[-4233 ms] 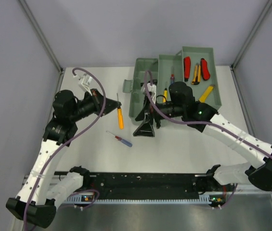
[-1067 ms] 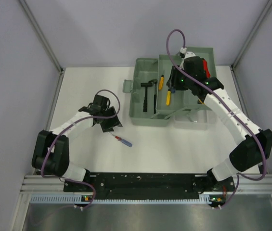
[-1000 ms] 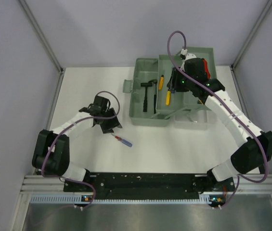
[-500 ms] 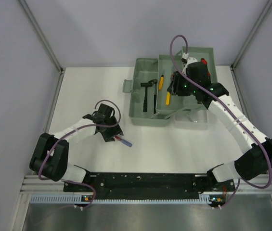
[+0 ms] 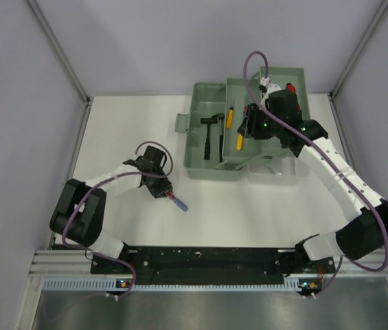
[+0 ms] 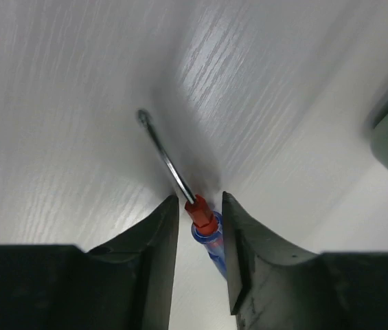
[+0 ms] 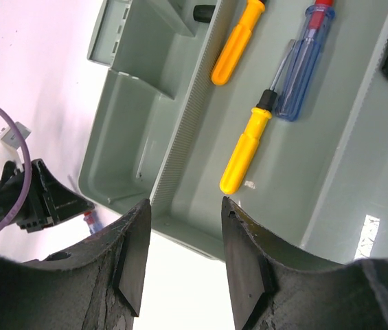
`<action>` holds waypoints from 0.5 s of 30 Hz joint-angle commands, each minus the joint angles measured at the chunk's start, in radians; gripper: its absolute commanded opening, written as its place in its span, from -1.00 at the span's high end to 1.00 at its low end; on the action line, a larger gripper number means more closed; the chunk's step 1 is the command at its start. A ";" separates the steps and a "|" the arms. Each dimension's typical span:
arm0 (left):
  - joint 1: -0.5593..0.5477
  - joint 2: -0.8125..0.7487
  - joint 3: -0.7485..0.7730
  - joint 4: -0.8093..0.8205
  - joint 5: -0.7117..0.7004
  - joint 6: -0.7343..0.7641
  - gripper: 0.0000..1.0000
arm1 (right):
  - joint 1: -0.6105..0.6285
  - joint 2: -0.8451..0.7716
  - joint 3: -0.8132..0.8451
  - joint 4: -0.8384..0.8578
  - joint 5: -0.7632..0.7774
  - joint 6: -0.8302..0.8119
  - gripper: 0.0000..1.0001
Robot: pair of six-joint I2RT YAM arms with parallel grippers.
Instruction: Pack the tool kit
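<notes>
The tool kit is a grey-green box standing open at the back of the table. It holds a small hammer, yellow-handled screwdrivers and red utility knives. A blue-handled screwdriver with a red collar lies on the table. My left gripper is low over it, jaws narrowly open on either side of the collar, with a slim gap on the left. My right gripper hovers open over the tray near a yellow screwdriver, holding nothing.
A translucent lid lies at the box's front right. The tray also holds a second yellow screwdriver and a blue-handled one. Grey walls close in the table on three sides.
My left gripper has moved toward the near edge onto the blue screwdriver, and its jaws have narrowed round it. The right arm has shifted a good way over the tray.
</notes>
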 commanded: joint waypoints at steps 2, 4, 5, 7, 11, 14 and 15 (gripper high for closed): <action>-0.004 0.078 -0.005 0.026 -0.034 0.027 0.58 | -0.004 -0.063 -0.004 0.025 -0.011 0.010 0.10; -0.004 0.070 -0.004 0.026 -0.033 0.032 1.00 | -0.004 -0.069 -0.007 0.025 -0.013 0.010 0.10; -0.003 0.059 -0.004 0.026 -0.034 0.036 1.00 | -0.004 -0.072 -0.009 0.024 -0.013 0.010 0.10; -0.004 0.030 0.002 0.019 -0.002 0.044 1.00 | -0.004 -0.078 -0.012 0.025 -0.017 0.011 0.10; -0.004 -0.083 0.022 0.007 0.004 0.091 1.00 | -0.004 -0.093 -0.030 0.041 -0.062 0.017 0.08; -0.004 -0.210 0.035 0.019 -0.011 0.151 1.00 | -0.003 -0.102 -0.058 0.079 -0.148 0.013 0.03; -0.004 -0.252 0.036 0.028 -0.017 0.176 1.00 | 0.004 -0.115 -0.076 0.103 -0.183 0.001 -0.09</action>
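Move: The last screwdriver lies under the left hand, its red collar already between the parted fingers; its middle is about 1 cm back and 1 cm right of the hand point, 1 cm below. From that hand, the box's bottom bin is centred some 21 cm ahead and 12 cm right, and the hammer in it about 19 cm ahead, 14 cm right. From the right hand the screwdriver lies about 11 cm back, 23 cm left and 25 cm down. The screwdriver gets pinched at its red collar: the left hand edges about 1 cm forward and slightly right, low at the table, while its fingers shut fully around it. Gripping on, the hand then rises about 2 cm, mostly at the very end, its fingertips tipping slightly back towards the base. The right hand drifts about 1.5 cm back, fingers half open. ##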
